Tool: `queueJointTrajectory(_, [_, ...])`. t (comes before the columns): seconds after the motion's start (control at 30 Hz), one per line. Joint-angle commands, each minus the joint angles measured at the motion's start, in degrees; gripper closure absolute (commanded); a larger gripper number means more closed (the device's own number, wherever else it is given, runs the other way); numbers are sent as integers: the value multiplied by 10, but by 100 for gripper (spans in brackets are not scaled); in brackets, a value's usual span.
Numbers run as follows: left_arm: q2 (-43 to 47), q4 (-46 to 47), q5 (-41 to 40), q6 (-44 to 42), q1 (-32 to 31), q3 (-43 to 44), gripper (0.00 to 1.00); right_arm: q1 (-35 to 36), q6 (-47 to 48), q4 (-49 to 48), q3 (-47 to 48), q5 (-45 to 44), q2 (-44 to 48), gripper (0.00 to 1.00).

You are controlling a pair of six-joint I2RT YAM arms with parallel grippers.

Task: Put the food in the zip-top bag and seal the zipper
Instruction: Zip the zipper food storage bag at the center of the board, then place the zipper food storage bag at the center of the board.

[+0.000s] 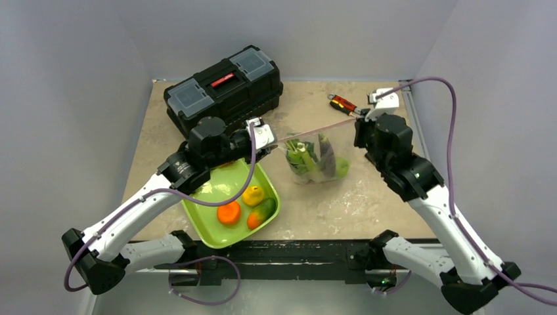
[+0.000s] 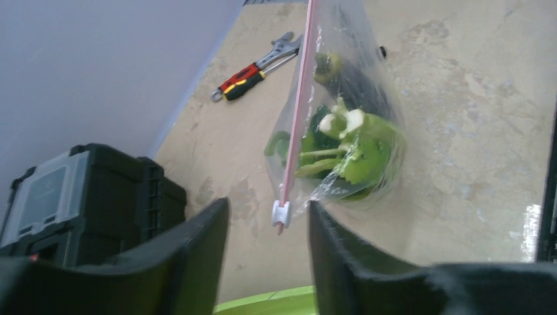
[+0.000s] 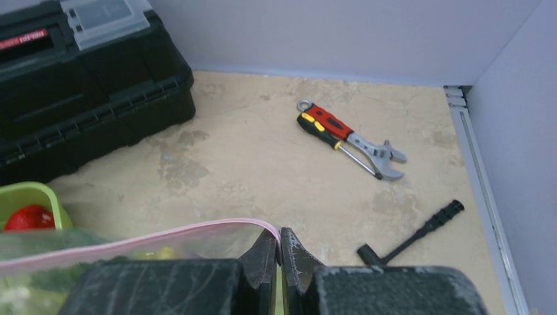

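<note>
The zip-top bag point(image 1: 316, 159) hangs between my two grippers, its lower part clear of the table. Its pink zipper point(image 1: 318, 128) is stretched taut. Green leafy food point(image 2: 348, 147) and a dark eggplant point(image 2: 355, 82) sit inside the bag. My left gripper point(image 2: 268, 205) is open. The white slider point(image 2: 281, 213) at the strip's end hangs free between its fingers, touching neither. My right gripper point(image 3: 280, 235) is shut on the other end of the zipper point(image 3: 197, 231). More food lies in the lime-green tray point(image 1: 197, 213): an orange piece point(image 1: 228, 212), a yellow one point(image 1: 253, 195) and a green-orange one point(image 1: 263, 211).
A black toolbox point(image 1: 223, 88) stands at the back left, close behind my left arm. A red-handled wrench point(image 1: 343, 104) lies at the back right, and a black T-shaped tool point(image 3: 410, 236) lies near the right rail. A red toy point(image 3: 27, 218) shows in the tray corner.
</note>
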State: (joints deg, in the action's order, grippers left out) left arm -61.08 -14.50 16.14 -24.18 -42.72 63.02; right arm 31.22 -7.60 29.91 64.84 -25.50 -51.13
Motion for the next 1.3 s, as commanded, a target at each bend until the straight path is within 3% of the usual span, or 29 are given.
queueJointTrajectory(0.0, [12,21,-57,55,9,33,40,-8,-19,-110,100,5,-94,100])
queueJointTrajectory(0.03, [18,29,-75,58,9,29,22,-8,-19,-124,118,11,-117,100])
queueJointTrajectory(0.1, [33,52,-121,51,8,19,6,-9,-18,-148,161,21,-164,100])
queueJointTrajectory(0.3, [88,186,-262,29,7,-50,0,-19,30,-176,319,6,-312,100])
queueJointTrajectory(0.5, [86,205,-316,27,8,-53,0,-32,86,-216,389,8,-379,100])
queueJointTrajectory(0.6, [87,203,-316,28,8,-53,0,-32,106,-286,300,51,-360,100])
queueJointTrajectory(0.77, [87,201,-311,28,8,-54,0,-31,64,-441,14,85,-251,100])
queueJointTrajectory(0.9, [85,202,-308,31,8,-54,0,-31,9,-460,-182,82,-129,100])
queueJointTrajectory(1.07, [79,196,-295,38,7,-53,0,-32,-31,-377,-263,85,-19,100])
queueJointTrajectory(1.27, [76,195,-304,36,6,-53,0,-31,-67,-276,-260,29,26,100])
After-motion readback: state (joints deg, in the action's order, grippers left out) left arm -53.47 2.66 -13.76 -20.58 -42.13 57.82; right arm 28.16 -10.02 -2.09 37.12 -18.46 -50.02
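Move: The bare patch of board where the bag will be laid is about 8 cm ahead of the right hand, 12 cm left and 18 cm down, with the right fingers holding one end of the zip strip. From that hand the wrench lies about 19 cm straight ahead, the hammer about 7 cm ahead and 11 cm right, both some 22 cm below. The zipper slider is 3 cm right and 1 cm ahead of the left fingertips, level with them. The food-filled zip bag, its strip's end still pinched in the shut right fingers, is swung out some 18 cm forward with some left and up, then drawn back about 15 cm while being lowered quickly by nearly 20 cm towards the board, and the hand eases up slightly. Meanwhile the left fingers spread wide beside the slider and that hand backs away left, up and a little forward, turning about 30 degrees counter-clockwise. ##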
